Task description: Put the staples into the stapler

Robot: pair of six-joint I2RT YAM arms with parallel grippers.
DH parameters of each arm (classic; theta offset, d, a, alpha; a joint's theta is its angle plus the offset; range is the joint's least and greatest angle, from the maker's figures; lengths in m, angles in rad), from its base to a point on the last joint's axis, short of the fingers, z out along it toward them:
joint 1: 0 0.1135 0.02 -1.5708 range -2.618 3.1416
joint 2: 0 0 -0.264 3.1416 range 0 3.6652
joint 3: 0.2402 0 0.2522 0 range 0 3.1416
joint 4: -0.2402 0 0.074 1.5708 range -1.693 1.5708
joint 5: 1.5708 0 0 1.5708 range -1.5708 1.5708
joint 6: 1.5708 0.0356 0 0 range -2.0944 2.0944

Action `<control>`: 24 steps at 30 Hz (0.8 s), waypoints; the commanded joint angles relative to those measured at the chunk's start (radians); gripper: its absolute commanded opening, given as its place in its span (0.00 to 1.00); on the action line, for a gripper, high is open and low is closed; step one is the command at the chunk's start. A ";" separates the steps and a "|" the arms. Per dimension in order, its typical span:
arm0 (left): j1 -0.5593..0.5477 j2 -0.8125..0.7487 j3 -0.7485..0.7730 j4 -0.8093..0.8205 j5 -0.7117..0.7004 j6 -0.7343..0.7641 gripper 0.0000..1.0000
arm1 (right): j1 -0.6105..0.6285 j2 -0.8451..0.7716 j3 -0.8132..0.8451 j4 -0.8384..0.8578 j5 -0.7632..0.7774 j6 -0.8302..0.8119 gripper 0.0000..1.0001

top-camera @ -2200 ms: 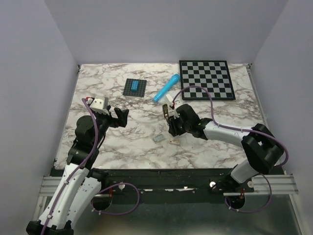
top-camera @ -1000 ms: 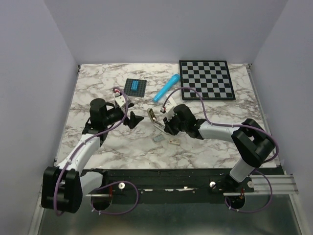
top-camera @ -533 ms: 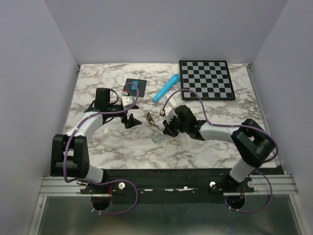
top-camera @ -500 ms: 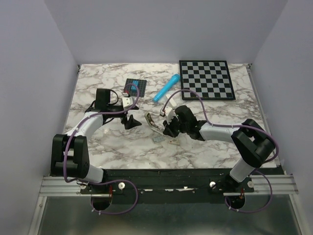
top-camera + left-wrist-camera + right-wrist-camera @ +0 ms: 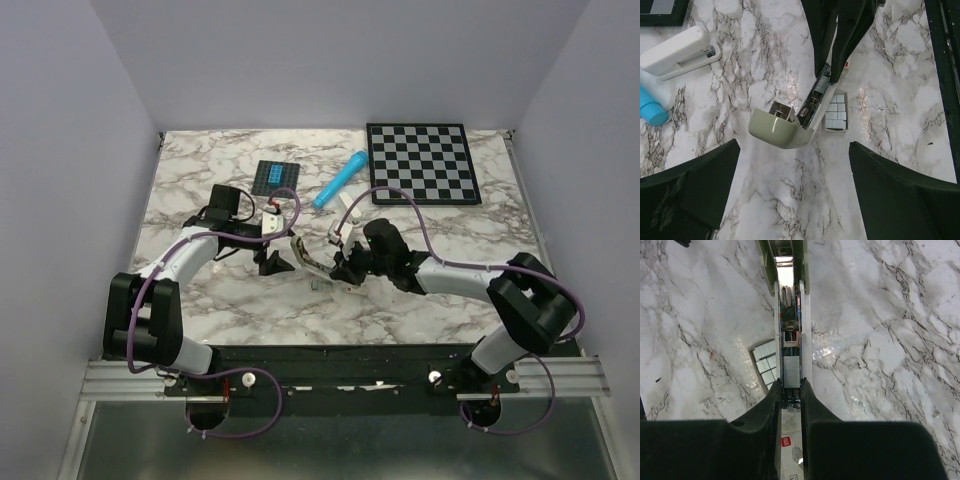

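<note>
The stapler (image 5: 303, 254) is hinged wide open, its pale cream lid (image 5: 776, 128) turned away from the shiny metal rail (image 5: 815, 97). My right gripper (image 5: 789, 385) is shut on the rail's front end, also seen from above (image 5: 345, 268). A silvery-grey strip of staples (image 5: 791, 372) lies in the rail just ahead of the fingers. More staples (image 5: 835, 113) sit in a small clear tray on the marble beside the stapler. My left gripper (image 5: 794, 151) is open and empty, its fingers wide apart just short of the lid, left of the stapler in the top view (image 5: 277, 262).
A white stapler-shaped object (image 5: 677, 49) lies beside a bright blue cylinder (image 5: 340, 178). A dark plate with blue bricks (image 5: 276, 177) and a chessboard (image 5: 420, 162) sit farther back. A staples box with a red label (image 5: 785, 441) lies under my right fingers.
My left arm has swung right and nearer, bringing its open gripper up to the stapler. My right gripper has shifted the open stapler slightly left and nearer.
</note>
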 commanded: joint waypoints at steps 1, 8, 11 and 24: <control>-0.004 0.000 0.026 -0.029 0.056 0.077 0.98 | 0.017 -0.047 -0.021 0.060 -0.052 -0.034 0.01; -0.018 0.019 0.069 -0.138 0.049 0.157 0.87 | 0.023 -0.055 -0.021 0.056 -0.054 -0.040 0.01; -0.021 0.023 0.084 -0.169 0.066 0.175 0.81 | 0.026 -0.060 -0.023 0.054 -0.057 -0.045 0.01; -0.065 0.085 0.177 -0.400 0.089 0.393 0.14 | 0.034 -0.054 -0.014 0.040 -0.025 -0.063 0.01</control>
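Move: The stapler's green end, held out by the right hand, sits just off the left hand's open fingers: about 2 cm to its right, 1 cm ahead and roughly level. From the left hand, the staple tray lies about 7 cm right, 4 cm back and 12 cm below; the spare white stapler about 14 cm right, 12 cm ahead and 11 cm below. From the right hand, the green end is some 9 cm left, 4 cm ahead and 5 cm higher. The stapler's green end is taken between the left fingers, which close from wide open to a bit under half and pinch its two sides while that hand eases back about 2 cm, slightly right and up, turning some 10 degrees clockwise. The right hand keeps its pinch on the stapler's other end and draws back about 1.5 cm with a slight counter-clockwise turn. ##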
